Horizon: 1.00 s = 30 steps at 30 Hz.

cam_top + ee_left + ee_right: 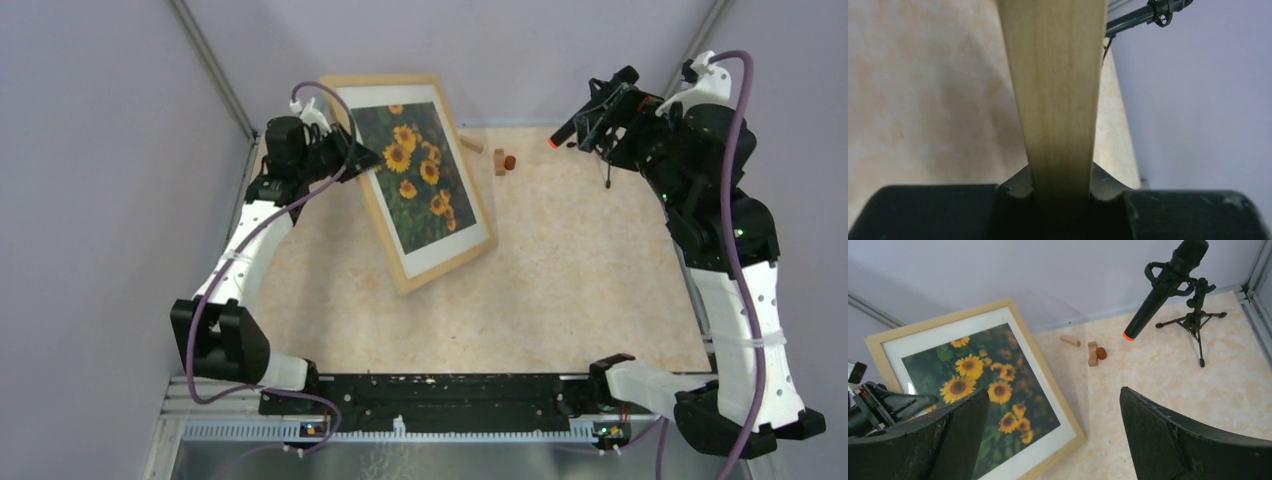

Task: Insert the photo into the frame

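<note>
The frame (450, 263), light wood with a white mat, stands tilted at the back left of the table. The photo (418, 180) of sunflowers sits inside it, face toward the top camera. My left gripper (355, 155) is shut on the frame's left rail. In the left wrist view that pale rail (1058, 75) runs up from between the jaws of the left gripper (1062, 180). My right gripper (1054, 390) hangs open and empty high above the table's right side. From there the frame (1044, 365) and the photo (993, 365) lie below and to its left.
A black telescope (1168, 282) with an orange tip stands on a small tripod (1195, 322) at the back right. Small wooden blocks (499, 161) and a brown round piece (510, 161) lie near the back wall. A faint clear sheet edge (1087, 390) shows right of the frame.
</note>
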Each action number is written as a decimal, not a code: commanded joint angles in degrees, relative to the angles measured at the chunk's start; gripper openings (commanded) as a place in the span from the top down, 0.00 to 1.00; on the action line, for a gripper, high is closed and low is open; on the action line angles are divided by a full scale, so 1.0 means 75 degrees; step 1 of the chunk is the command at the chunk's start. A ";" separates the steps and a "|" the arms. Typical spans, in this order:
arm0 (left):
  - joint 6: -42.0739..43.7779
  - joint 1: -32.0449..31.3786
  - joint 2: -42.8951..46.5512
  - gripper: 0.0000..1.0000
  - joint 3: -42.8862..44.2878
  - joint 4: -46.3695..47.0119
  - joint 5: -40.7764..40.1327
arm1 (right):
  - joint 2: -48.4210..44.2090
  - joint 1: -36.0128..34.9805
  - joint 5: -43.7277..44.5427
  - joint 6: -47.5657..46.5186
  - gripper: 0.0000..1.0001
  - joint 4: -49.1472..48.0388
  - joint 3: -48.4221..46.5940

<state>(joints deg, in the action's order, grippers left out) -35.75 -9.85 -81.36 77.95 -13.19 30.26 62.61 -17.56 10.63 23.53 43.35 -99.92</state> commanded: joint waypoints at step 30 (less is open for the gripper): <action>-0.0509 0.5197 -0.3448 0.94 -0.0670 0.1561 0.0278 | 0.0242 0.0010 -0.1049 -0.0271 0.01 0.0566 0.1177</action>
<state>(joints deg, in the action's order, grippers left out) -42.15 26.44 -107.39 70.39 -5.06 46.41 66.08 -17.56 3.33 21.54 48.10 -91.39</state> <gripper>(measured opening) 0.264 0.985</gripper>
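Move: The left hand already holds the framed photo by the middle of its left long edge, the frame's middle some 11 cm to the right, 2 cm farther out and 7 cm lower. The bare table spot it is taken to is centred about 7 cm ahead, 10 cm left and 31 cm below. The near wooden blocks stand roughly 24 cm ahead and 24 to 31 cm right, about 30 cm down. From the right hand that spot lies about 18 cm ahead, 42 cm left and 46 cm below. Keeping its pinch on the left long edge, the left hand swings the framed photo some 25 cm left while lowering it about 20 cm towards the bare left side of the table, easing forward in the later half; the wrist tips the fingers down and turns counter-clockwise, flattening the frame out. The right hand, wide open and empty, sinks about 10 cm with a small drift left over the clear right side, its fingers tipping down, touching nothing. ##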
